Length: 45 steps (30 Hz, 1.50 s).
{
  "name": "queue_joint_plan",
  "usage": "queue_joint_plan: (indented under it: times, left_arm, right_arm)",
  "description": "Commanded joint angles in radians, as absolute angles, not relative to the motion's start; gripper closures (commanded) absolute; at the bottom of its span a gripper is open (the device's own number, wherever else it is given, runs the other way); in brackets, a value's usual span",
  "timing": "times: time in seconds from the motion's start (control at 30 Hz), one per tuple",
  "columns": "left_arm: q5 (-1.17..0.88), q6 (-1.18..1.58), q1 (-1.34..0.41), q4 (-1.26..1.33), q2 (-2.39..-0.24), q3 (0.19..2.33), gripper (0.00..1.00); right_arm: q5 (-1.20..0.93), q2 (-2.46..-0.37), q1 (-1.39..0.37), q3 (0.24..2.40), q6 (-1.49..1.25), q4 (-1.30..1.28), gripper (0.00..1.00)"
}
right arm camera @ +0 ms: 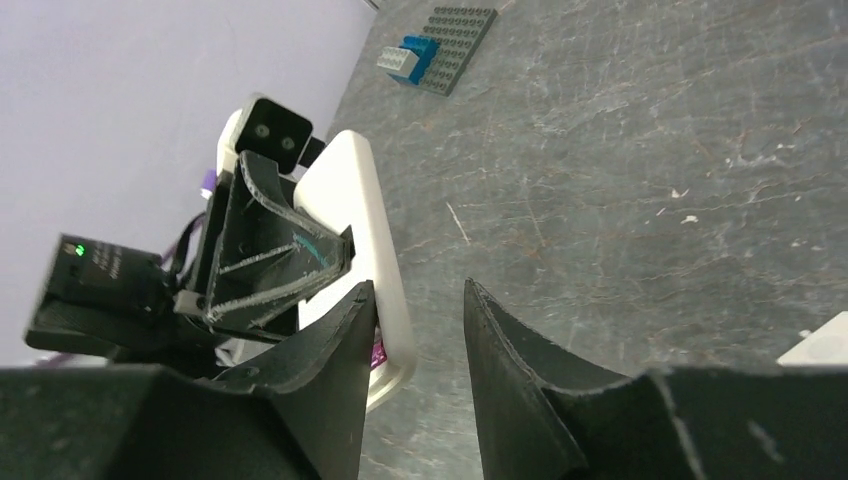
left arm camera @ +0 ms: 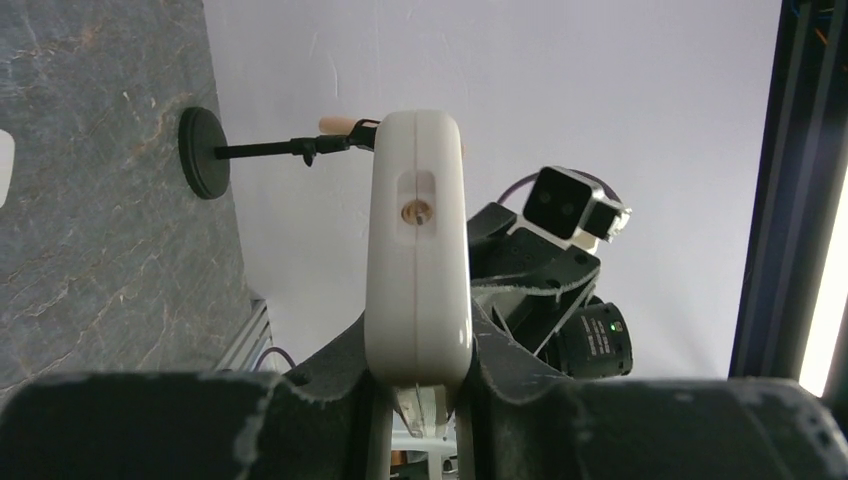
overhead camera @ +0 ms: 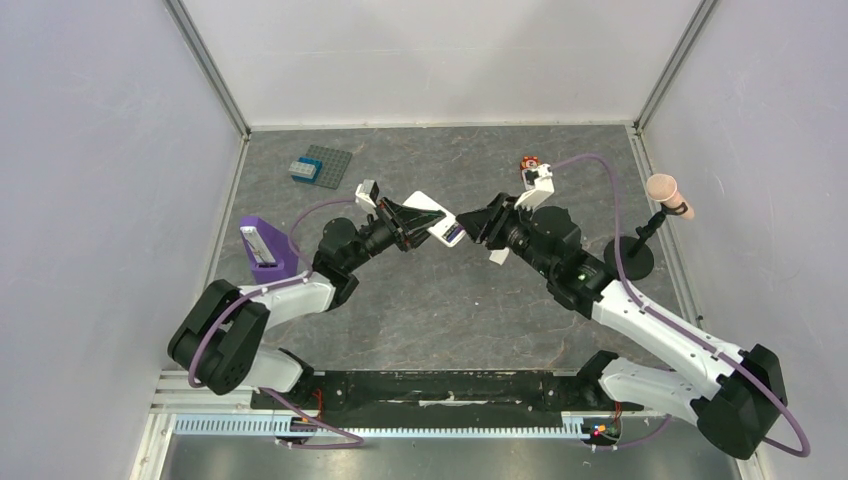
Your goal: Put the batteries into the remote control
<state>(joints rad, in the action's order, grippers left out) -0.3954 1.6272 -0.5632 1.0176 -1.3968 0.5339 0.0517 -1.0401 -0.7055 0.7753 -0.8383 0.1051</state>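
My left gripper [overhead camera: 425,220] is shut on the white remote control [overhead camera: 436,222] and holds it above the table's middle. In the left wrist view the remote [left arm camera: 418,250] stands edge-on between the fingers [left arm camera: 345,365]. A bluish-purple battery [overhead camera: 452,233] shows at the remote's free end, also in the right wrist view [right arm camera: 381,353]. My right gripper [overhead camera: 478,227] is open, its tips at that end of the remote. In the right wrist view [right arm camera: 420,305] the remote [right arm camera: 362,215] lies against the left finger [right arm camera: 335,345]. The dark battery is not in view.
A small flat white piece [overhead camera: 497,257] lies on the table below the right gripper. A grey baseplate with a blue brick [overhead camera: 318,166] sits far left. A purple stand with a white piece [overhead camera: 266,250] is at left. A red-orange toy [overhead camera: 530,163] and a microphone stand [overhead camera: 640,245] are at right.
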Motion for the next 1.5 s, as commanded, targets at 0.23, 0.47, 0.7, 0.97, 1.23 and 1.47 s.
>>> queue_joint_plan:
  times: [0.23, 0.47, 0.7, 0.97, 1.23, 1.47]
  left_arm:
    - [-0.324, 1.704, -0.560, 1.019, -1.335, 0.610, 0.98]
    - [-0.326, 1.749, -0.560, 1.009, -1.334, 0.596, 0.98]
    - [-0.330, 1.810, -0.559, 0.998, -1.334, 0.587, 0.98]
    - [-0.348, 1.671, -0.558, 0.997, -1.307, 0.572, 0.98]
    - [-0.358, 1.241, -0.557, 0.845, -1.176, 0.533, 0.98]
    - [-0.327, 1.027, -0.552, 0.743, -1.069, 0.505, 0.98]
  right_arm:
    - [0.156, -1.082, -0.868, 0.823, -0.503, -0.065, 0.60]
    - [0.276, -1.079, -0.922, 0.817, -0.377, -0.077, 0.52]
    - [0.359, -1.053, -0.944, 0.787, -0.281, -0.069, 0.43]
    - [0.323, -1.031, -0.894, 0.851, -0.480, -0.085, 0.17]
    - [0.133, -1.000, -0.812, 0.885, -0.729, -0.036, 0.13]
    - [0.080, -0.975, -0.754, 0.912, -0.740, -0.025, 0.12]
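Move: At the right hand's left, about 3 cm over, 1 cm back and level with it, is the battery compartment of the remote. The battery cover lies on the table some 8 cm to the right hand's right, 3 cm farther out and 24 cm below; the red toy is about 15 cm right and 25 cm ahead, equally low. From the left hand, which already grips the remote, the compartment is about 4 cm right and 4 cm back. Working its left finger at the battery compartment, the right hand sinks about 1.5 cm and rolls its left side down some 30 degrees, while the left hand lowers the remote 2 cm. The right fingers then spread wide, and the wrist rolls most of the way back. Meanwhile the left hand, still gripping, lifts the remote over 4 cm, draws it back and left away from the right hand, and tips its fingertips upward. ##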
